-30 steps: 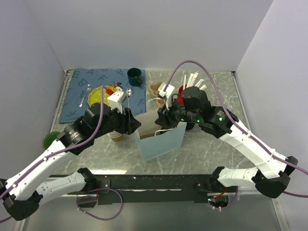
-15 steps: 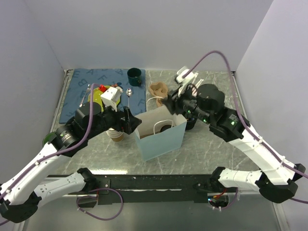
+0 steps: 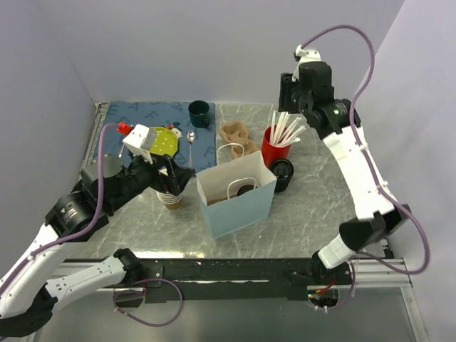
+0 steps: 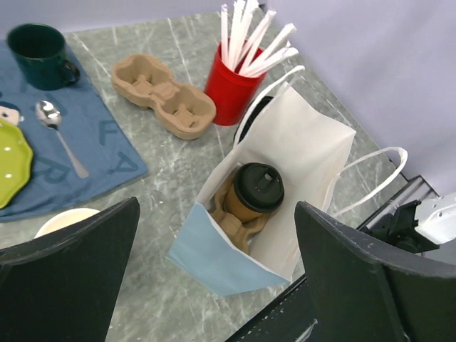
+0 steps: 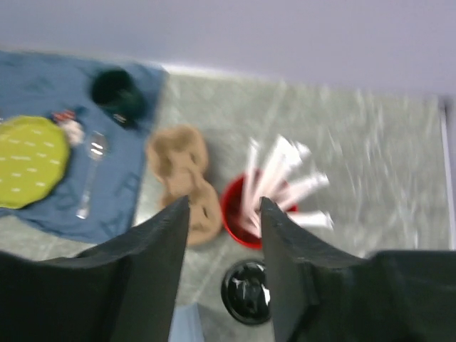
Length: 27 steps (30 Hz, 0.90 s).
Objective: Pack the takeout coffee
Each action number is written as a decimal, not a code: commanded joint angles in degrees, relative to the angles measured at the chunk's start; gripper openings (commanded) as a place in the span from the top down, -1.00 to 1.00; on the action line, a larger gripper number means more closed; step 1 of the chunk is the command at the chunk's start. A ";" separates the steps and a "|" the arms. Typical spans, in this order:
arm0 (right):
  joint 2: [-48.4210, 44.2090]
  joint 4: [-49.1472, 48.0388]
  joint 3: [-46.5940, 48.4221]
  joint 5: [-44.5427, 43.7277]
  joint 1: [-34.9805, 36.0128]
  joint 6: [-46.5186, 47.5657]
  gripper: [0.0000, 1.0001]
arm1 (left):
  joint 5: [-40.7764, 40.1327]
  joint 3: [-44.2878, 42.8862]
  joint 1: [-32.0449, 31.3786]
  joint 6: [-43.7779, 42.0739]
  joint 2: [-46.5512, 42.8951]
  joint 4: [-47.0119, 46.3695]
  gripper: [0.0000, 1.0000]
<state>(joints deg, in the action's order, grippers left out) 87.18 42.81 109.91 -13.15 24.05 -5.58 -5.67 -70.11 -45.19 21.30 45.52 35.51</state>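
The takeout coffee (image 4: 258, 191), a brown paper cup with a black lid, stands upright in a brown cardboard carrier (image 4: 229, 222) inside the light blue paper bag (image 4: 214, 258). From above only its lid (image 3: 244, 189) shows in the bag (image 3: 239, 206). My left gripper (image 4: 217, 206) hangs wide open above the bag's left side, holding nothing; in the top view the left gripper (image 3: 173, 178) sits just left of the bag. My right gripper (image 5: 222, 206) is open and empty, raised high over the back right of the table (image 3: 287, 91).
A red cup of white straws (image 3: 279, 142) and a round black lid (image 3: 281, 173) stand behind the bag. A brown cup carrier (image 3: 234, 134), a dark green mug (image 3: 199, 112), a spoon (image 3: 191, 139) and a green plate (image 3: 162, 142) lie on or near the blue mat. Stacked paper cups (image 3: 171, 199) stand by my left gripper.
My left gripper has opened wide and drawn back left from the bag. My right arm has lifted up and away to the back right. The coffee stays in the bag.
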 commanded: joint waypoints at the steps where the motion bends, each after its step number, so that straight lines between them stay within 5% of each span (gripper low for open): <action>1: 4.48 11.16 2.33 8.82 -5.49 -6.10 -0.07 | -3.47 -3.19 0.10 -1.26 -0.34 3.42 -0.94; 7: 9.14 -2.28 -1.20 17.80 -7.62 -1.18 -0.02 | -3.56 -3.46 0.10 2.08 -0.52 4.22 -0.93; 13: 23.47 4.83 14.01 15.52 -8.15 -0.22 0.01 | -3.38 -5.65 0.19 3.40 1.41 6.24 -0.94; 27: 26.11 0.26 8.75 7.87 -8.23 2.07 0.04 | -3.38 -6.01 0.19 5.24 2.03 5.89 -0.93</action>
<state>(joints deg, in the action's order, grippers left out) 114.50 45.78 120.36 -3.05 16.16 -4.60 -8.51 -74.28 -45.19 25.43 47.42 42.09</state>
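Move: The straws in the red cup are ahead of my right hand, roughly 10 cm farther out and 26 cm below, a couple of centimetres to its right. The brown cup carrier lies about 12 cm to the straws' left and a touch farther out, the black lids some 10 cm nearer me than the straws, and the paper bag about 13 cm left and 19 cm nearer. From my left hand the straws are some 31 cm ahead and 24 cm right. I sink my right hand about 16 cm in all towards the straws while reaching roughly 11 cm forward: mostly down at first, then mainly out over the red cup, slowing as I settle above the straw tops. My wrist tips the fingers down by some 20 degrees, and they stay about half open, touching nothing yet that I can see. ##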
